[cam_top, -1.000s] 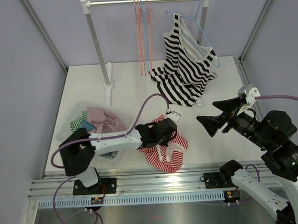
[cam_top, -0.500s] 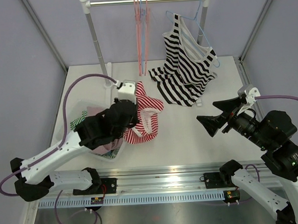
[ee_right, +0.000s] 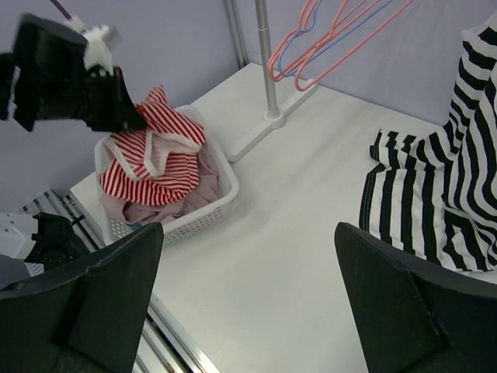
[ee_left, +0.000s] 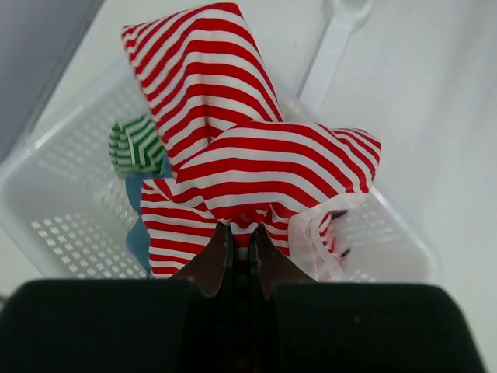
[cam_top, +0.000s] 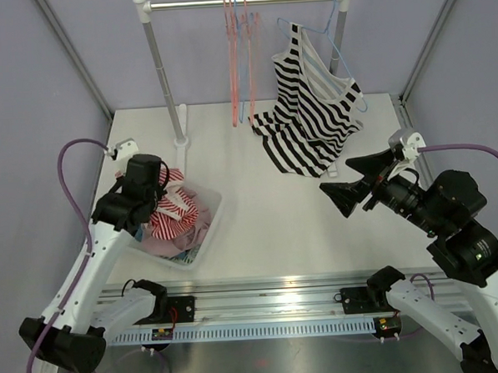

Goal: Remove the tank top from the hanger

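A black-and-white striped tank top (cam_top: 312, 116) hangs on a blue hanger (cam_top: 334, 33) at the right end of the rail; its hem trails onto the table, and it also shows at the right edge of the right wrist view as the tank top (ee_right: 458, 179). My right gripper (cam_top: 336, 182) hovers open just in front of and below it, nothing between its fingers (ee_right: 109, 295). My left gripper (ee_left: 241, 231) is shut on a red-and-white striped garment (ee_left: 256, 167) held over the white basket (cam_top: 208, 226).
Pink and blue empty hangers (cam_top: 241, 61) hang mid-rail. The rack's left pole (cam_top: 164, 74) stands behind the basket (ee_right: 225, 194), which holds pink, green and blue clothes. A metal rail (cam_top: 263, 303) runs along the near table edge.
My left arm has swung from the table's middle to the left, carrying the red striped garment over the basket. The right gripper has shifted slightly up and left, still open.
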You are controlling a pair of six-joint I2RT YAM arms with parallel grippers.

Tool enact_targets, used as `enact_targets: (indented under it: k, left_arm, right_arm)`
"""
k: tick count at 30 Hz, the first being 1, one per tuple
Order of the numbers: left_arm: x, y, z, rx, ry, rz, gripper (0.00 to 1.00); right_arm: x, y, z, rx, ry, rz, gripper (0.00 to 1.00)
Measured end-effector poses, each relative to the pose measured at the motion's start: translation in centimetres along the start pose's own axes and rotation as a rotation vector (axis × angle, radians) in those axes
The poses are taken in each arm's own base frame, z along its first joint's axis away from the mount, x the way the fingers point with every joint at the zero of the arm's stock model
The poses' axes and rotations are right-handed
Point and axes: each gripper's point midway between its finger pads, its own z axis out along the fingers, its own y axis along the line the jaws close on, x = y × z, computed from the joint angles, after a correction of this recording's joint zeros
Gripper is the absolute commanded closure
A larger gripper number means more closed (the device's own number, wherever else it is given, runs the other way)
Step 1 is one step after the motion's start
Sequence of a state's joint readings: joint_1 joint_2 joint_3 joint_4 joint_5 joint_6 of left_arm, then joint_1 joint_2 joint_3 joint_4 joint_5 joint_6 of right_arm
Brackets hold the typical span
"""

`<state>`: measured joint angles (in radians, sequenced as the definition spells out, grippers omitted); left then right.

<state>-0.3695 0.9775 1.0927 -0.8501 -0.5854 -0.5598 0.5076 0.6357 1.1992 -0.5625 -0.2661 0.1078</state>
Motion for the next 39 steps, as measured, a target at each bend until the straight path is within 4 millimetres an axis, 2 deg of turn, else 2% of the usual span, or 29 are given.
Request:
enact_targets:
  k: [4,7,11,15,16,18,19,20,22,23,28,33,36,39]
  left_arm:
    - [7.2,2.9,4.1,-0.119,0.161,-0.054,1.00]
    - [10.7,4.5,6.3,-0.185,0.237,-0.131,1.00]
    - [12.9,5.3,8.6,-0.223,0.262,-0.261,1.00]
    - [13.1,5.2,9.5,-0.216,0.253,-0.339,1.00]
    - [13.0,5.1,9.5,-0.211,0.250,-0.351,0.93]
    - [12.6,4.9,9.2,-0.197,0.240,-0.365,0.65]
    - [12.3,4.9,8.9,-0.188,0.232,-0.373,0.60]
    - [11.9,4.9,8.5,-0.179,0.221,-0.386,0.39]
    - [10.9,4.9,7.3,-0.162,0.200,-0.402,0.19]
    - [10.2,4.9,6.6,-0.155,0.188,-0.412,0.01]
    - [4.7,4.7,2.7,-0.087,0.066,-0.462,0.01]
    - [-1.4,4.5,-2.0,0.022,-0.083,-0.447,0.01]
    - [-3.1,3.3,-4.0,0.139,-0.118,-0.369,0.01]
    - [-2.8,0.5,-4.7,0.298,-0.064,-0.251,0.01]
  right_arm:
    - [0.4,-0.1,1.4,-0.013,0.026,0.017,0.00]
    - [1.3,-0.5,2.6,-0.010,0.063,0.038,0.00]
    - [2.6,-0.8,3.8,-0.011,0.107,0.064,0.00]
    - [3.2,-1.9,4.4,0.048,0.125,0.093,0.00]
    - [3.4,-2.5,4.6,0.080,0.127,0.102,0.00]
    - [3.6,-3.8,4.9,0.150,0.127,0.115,0.00]
    - [3.7,-4.3,5.0,0.182,0.129,0.119,0.01]
    - [3.8,-4.9,5.0,0.212,0.132,0.120,0.00]
    - [3.9,-6.0,5.2,0.269,0.138,0.118,0.01]
    - [3.8,-6.6,5.4,0.300,0.138,0.115,0.00]
    - [2.0,-9.4,6.4,0.449,0.133,0.074,0.00]
    - [-1.0,-13.2,8.8,0.593,0.133,0.007,0.01]
    - [-2.8,-16.4,9.9,0.669,0.134,-0.021,0.00]
    - [-3.6,-19.9,10.6,0.733,0.153,-0.068,0.00]
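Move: Below the left hand, which still grips the red-striped tank top, the middle of the white bin lies about 20 cm down and some 2 cm to the left; the pink top inside is about 3 cm back and 7 cm right of the hand. From the open right hand, the black-striped tank top is roughly 30 cm ahead, 4 cm right and 15 cm lower, its blue hanger above it, some 33 cm ahead and 3 cm right, about level in height. The empty hangers are about 33 cm ahead and 20 cm left. Lowering the red-striped tank top about 16 cm into the bin while turning some 20 degrees counter-clockwise, the left hand opens wide, lets go and rises clear above its starting height, swinging back clockwise at the end. The right hand, fingers staying open, first eases forward-left and down, then reaches about 20 cm forward and bends right, turning clockwise some 40 degrees to face the black-striped tank top. ##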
